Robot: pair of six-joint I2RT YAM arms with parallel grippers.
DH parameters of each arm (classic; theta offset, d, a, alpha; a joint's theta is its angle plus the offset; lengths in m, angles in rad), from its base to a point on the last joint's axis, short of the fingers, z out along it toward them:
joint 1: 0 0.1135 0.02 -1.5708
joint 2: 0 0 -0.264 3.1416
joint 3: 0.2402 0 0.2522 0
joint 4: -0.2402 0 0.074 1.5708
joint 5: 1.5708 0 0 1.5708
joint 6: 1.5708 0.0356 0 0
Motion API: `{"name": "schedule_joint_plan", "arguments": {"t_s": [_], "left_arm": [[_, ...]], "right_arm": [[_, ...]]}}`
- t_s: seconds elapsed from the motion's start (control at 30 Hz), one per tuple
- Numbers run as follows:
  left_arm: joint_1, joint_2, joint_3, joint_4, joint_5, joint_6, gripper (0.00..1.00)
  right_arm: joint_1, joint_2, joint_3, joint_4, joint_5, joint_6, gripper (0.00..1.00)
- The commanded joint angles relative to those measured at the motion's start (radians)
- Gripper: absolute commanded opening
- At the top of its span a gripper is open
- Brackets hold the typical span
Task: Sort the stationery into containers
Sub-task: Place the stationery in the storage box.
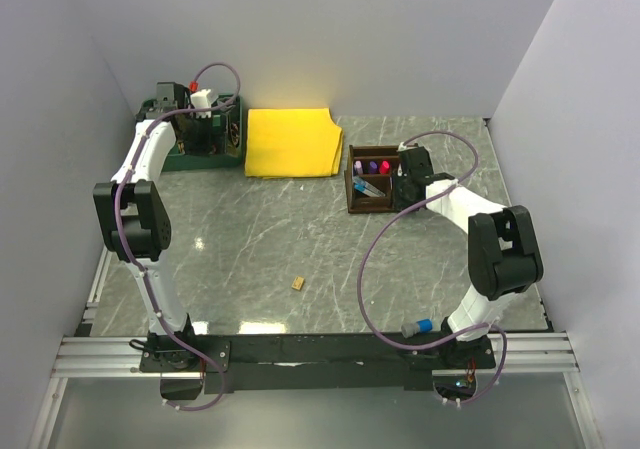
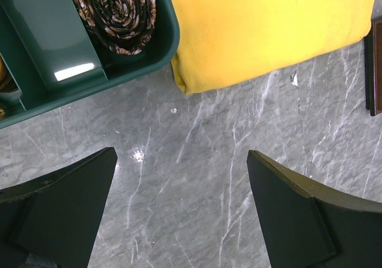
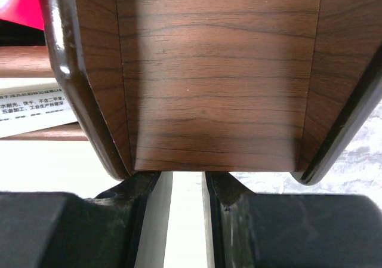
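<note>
The dark wooden organiser [image 1: 352, 184] stands at the right, with pink- and purple-capped markers [image 1: 372, 167] upright in its back compartments. My right gripper [image 1: 400, 184] hangs at its right end. In the right wrist view the right gripper [image 3: 182, 178] is over a bare wooden compartment [image 3: 215, 89] and is shut on a pale eraser-like block [image 3: 186, 220]. A small tan block [image 1: 298, 283] lies alone on the marble. My left gripper [image 2: 182, 154] is open over bare marble at the back left, holding nothing.
A green tray [image 2: 54, 47] holding a brown coiled item [image 2: 116, 8] sits at the back left, with a yellow cloth [image 1: 290, 141] beside it. A short grey piece with a blue end [image 1: 420, 325] lies by the right arm's base. Walls close the back and sides.
</note>
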Motion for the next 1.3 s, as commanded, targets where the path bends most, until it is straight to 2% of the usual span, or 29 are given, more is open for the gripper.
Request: {"name": "schedule_joint_plan", "arguments": {"t_s": [0.0,0.07,0.1,0.33,0.4,0.63,0.87,0.97,1.0,1.03,1.1,1.17,1.23,1.27], "left_arm": [[-0.003,-0.009,0.001,0.018,0.013,-0.003,0.99],[-0.003,-0.008,0.003,0.016,0.014,-0.004,0.99],[-0.003,-0.009,0.003,0.018,0.016,-0.003,0.99],[-0.003,-0.014,-0.002,0.018,0.024,-0.006,0.99],[-0.003,-0.012,0.0,0.018,0.025,-0.006,0.99],[-0.003,-0.021,-0.002,0.015,0.039,-0.004,0.99],[-0.003,-0.018,-0.002,0.018,0.051,-0.009,0.99],[-0.003,-0.029,-0.018,0.024,0.05,-0.01,0.99],[-0.004,-0.035,-0.026,0.029,0.047,-0.013,0.99],[-0.003,-0.041,-0.035,0.032,0.045,-0.012,0.99],[-0.003,-0.066,-0.067,0.042,0.03,-0.013,0.99],[-0.003,-0.09,-0.103,0.044,0.028,-0.007,0.99],[-0.003,-0.11,-0.13,0.053,0.021,0.003,0.99],[-0.001,-0.132,-0.164,0.059,0.017,0.005,0.99]], "right_arm": [[0.012,0.008,0.045,0.051,0.032,-0.009,0.19],[0.017,0.008,0.048,0.055,0.033,-0.012,0.31],[0.018,0.008,0.048,0.058,0.038,-0.014,0.34],[0.04,-0.002,0.053,0.059,0.055,-0.02,0.43],[0.046,-0.008,0.053,0.061,0.053,-0.023,0.49],[0.07,-0.061,0.053,0.027,0.043,-0.017,0.5],[0.104,-0.185,-0.007,-0.036,-0.057,-0.023,0.51],[0.142,-0.228,-0.036,-0.08,-0.283,-0.157,0.53],[0.167,-0.238,-0.041,-0.108,-0.409,-0.288,0.54],[0.194,-0.245,-0.046,-0.123,-0.46,-0.36,0.55],[0.3,-0.248,-0.036,-0.192,-0.52,-0.568,0.59],[0.363,-0.239,-0.018,-0.231,-0.584,-0.692,0.61],[0.397,-0.223,0.003,-0.26,-0.646,-0.867,0.62],[0.4,-0.187,0.041,-0.309,-0.667,-1.021,0.62]]}}
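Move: The right hand is at the front of the storage box with its fingers part shut, apparently on the pale block. The box's empty right compartment is about 4 cm ahead, 1 cm to the right and slightly below. The red marker is some 7 cm ahead and 4 cm left, the highlighters 3 cm ahead and 8 cm left, and the small wooden block about 20 cm back and 25 cm left, 5 cm down. From the left hand, that compartment is roughly 45 cm right, 5 cm back and 12 cm lower. The right hand stays almost in place at the compartment while its fingers ease apart and let go of the pale block, then edges left and lifts some 6 cm clear, opening wider as it swings left and back towards the small wooden block, faster and faster, about 20 cm in all, with the wrist turning some 60 degrees counter-clockwise. Near the end the empty left hand, still wide open by the green tray, starts to sink and draw back, some 3 cm. ##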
